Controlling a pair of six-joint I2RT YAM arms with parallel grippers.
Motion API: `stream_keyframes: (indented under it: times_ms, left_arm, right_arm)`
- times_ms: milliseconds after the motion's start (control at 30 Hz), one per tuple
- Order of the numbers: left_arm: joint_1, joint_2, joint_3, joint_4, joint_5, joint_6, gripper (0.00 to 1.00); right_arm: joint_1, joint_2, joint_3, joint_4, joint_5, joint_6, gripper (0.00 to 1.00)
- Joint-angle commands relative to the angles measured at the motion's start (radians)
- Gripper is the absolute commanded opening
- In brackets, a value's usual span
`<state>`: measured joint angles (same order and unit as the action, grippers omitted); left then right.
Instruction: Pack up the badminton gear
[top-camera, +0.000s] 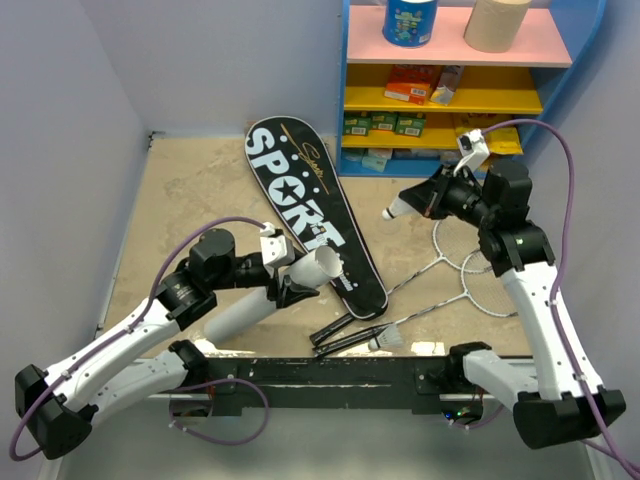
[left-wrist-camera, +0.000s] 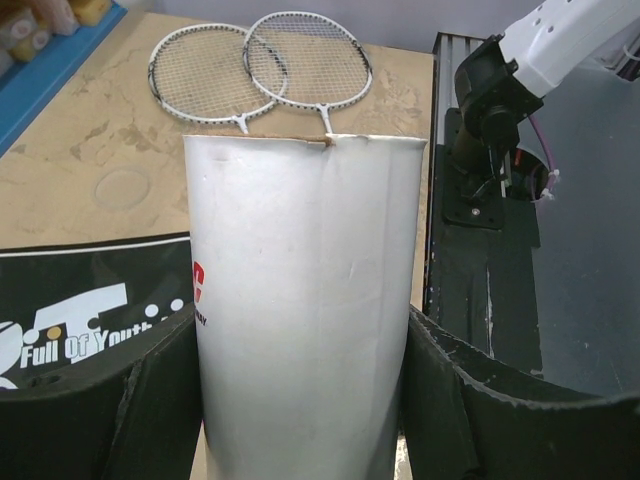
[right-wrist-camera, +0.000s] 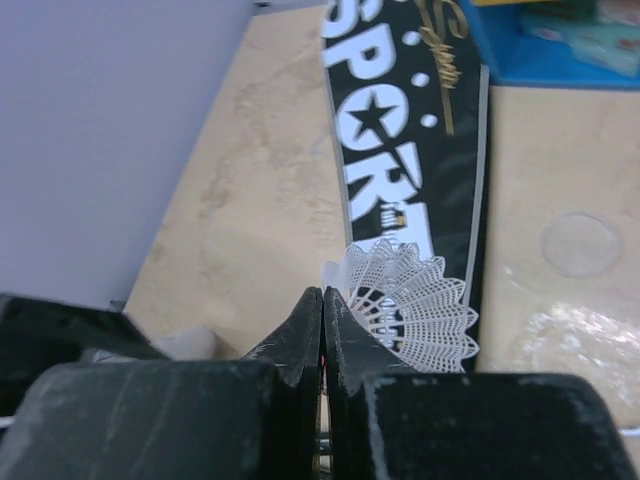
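Observation:
My left gripper (top-camera: 290, 283) (left-wrist-camera: 300, 390) is closed round the long white tube (top-camera: 250, 305) (left-wrist-camera: 305, 300), one finger on each side, and holds it tilted with its open end over the black SPORT bag (top-camera: 310, 215) (left-wrist-camera: 80, 310). My right gripper (top-camera: 412, 207) (right-wrist-camera: 323, 295) is shut, pinching the rim of a white shuttlecock (top-camera: 397, 210) (right-wrist-camera: 415, 305) in the air to the right of the bag. Two white rackets (top-camera: 470, 250) (left-wrist-camera: 300, 60) lie crossed on the table to the right, their black handles toward the near edge. A second shuttlecock (top-camera: 388, 340) lies by the handles.
A blue-framed shelf (top-camera: 347, 80) with small boxes stands at the back right, with a blue-wrapped roll (top-camera: 410, 20) and a beige roll (top-camera: 497, 22) on top. A black rail (top-camera: 330, 378) runs along the near edge. Walls close off the left and back.

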<state>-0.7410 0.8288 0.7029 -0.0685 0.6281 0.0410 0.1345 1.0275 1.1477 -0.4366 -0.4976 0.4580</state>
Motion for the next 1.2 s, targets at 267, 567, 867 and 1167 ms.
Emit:
stream_keyframes:
  times_ms: [267,567,867,1167]
  left_arm:
    - [-0.004,0.015,0.014,0.052,-0.014,-0.018,0.04]
    - [-0.003,0.013,0.012,0.105,-0.041,-0.035,0.04]
    - [0.006,-0.016,0.003,0.127,-0.097,-0.069,0.04]
    - [0.038,-0.069,-0.019,0.164,-0.148,-0.082,0.04]
  right_arm:
    - [0.342,-0.067,0.075,0.11,0.017,0.137,0.0]
    - [0.517,-0.034,0.061,0.154,0.093,0.151,0.0]
    - [0.655,0.002,0.034,0.168,0.179,0.149,0.0]
    - [0.737,0.068,0.02,0.185,0.174,0.159,0.0]
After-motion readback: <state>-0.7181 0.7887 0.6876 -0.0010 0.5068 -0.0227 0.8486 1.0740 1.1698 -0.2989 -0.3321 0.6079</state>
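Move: The tube's open mouth, where the gripped shuttlecock is to go, lies about 21 cm left of the right hand, some 13 cm back and 3 cm lower. The black bag's middle is 15 cm ahead and 21 cm left of the right hand, a second shuttlecock 21 cm back and 5 cm left, both about 30 cm below. From the left hand, which holds the tube, the gripped shuttlecock is 17 cm ahead, 25 cm right and 7 cm higher. Leftward and back in a shallow arc, the right hand swings the shuttlecock about 22 cm to the tube's mouth, rising some 6 cm and then sinking 4, turning roughly 30 degrees counter-clockwise with its fingers still shut on the skirt. The left hand keeps its grip and brings the tube about 2 cm forward, dipping slightly before lifting and turning slightly counter-clockwise. ##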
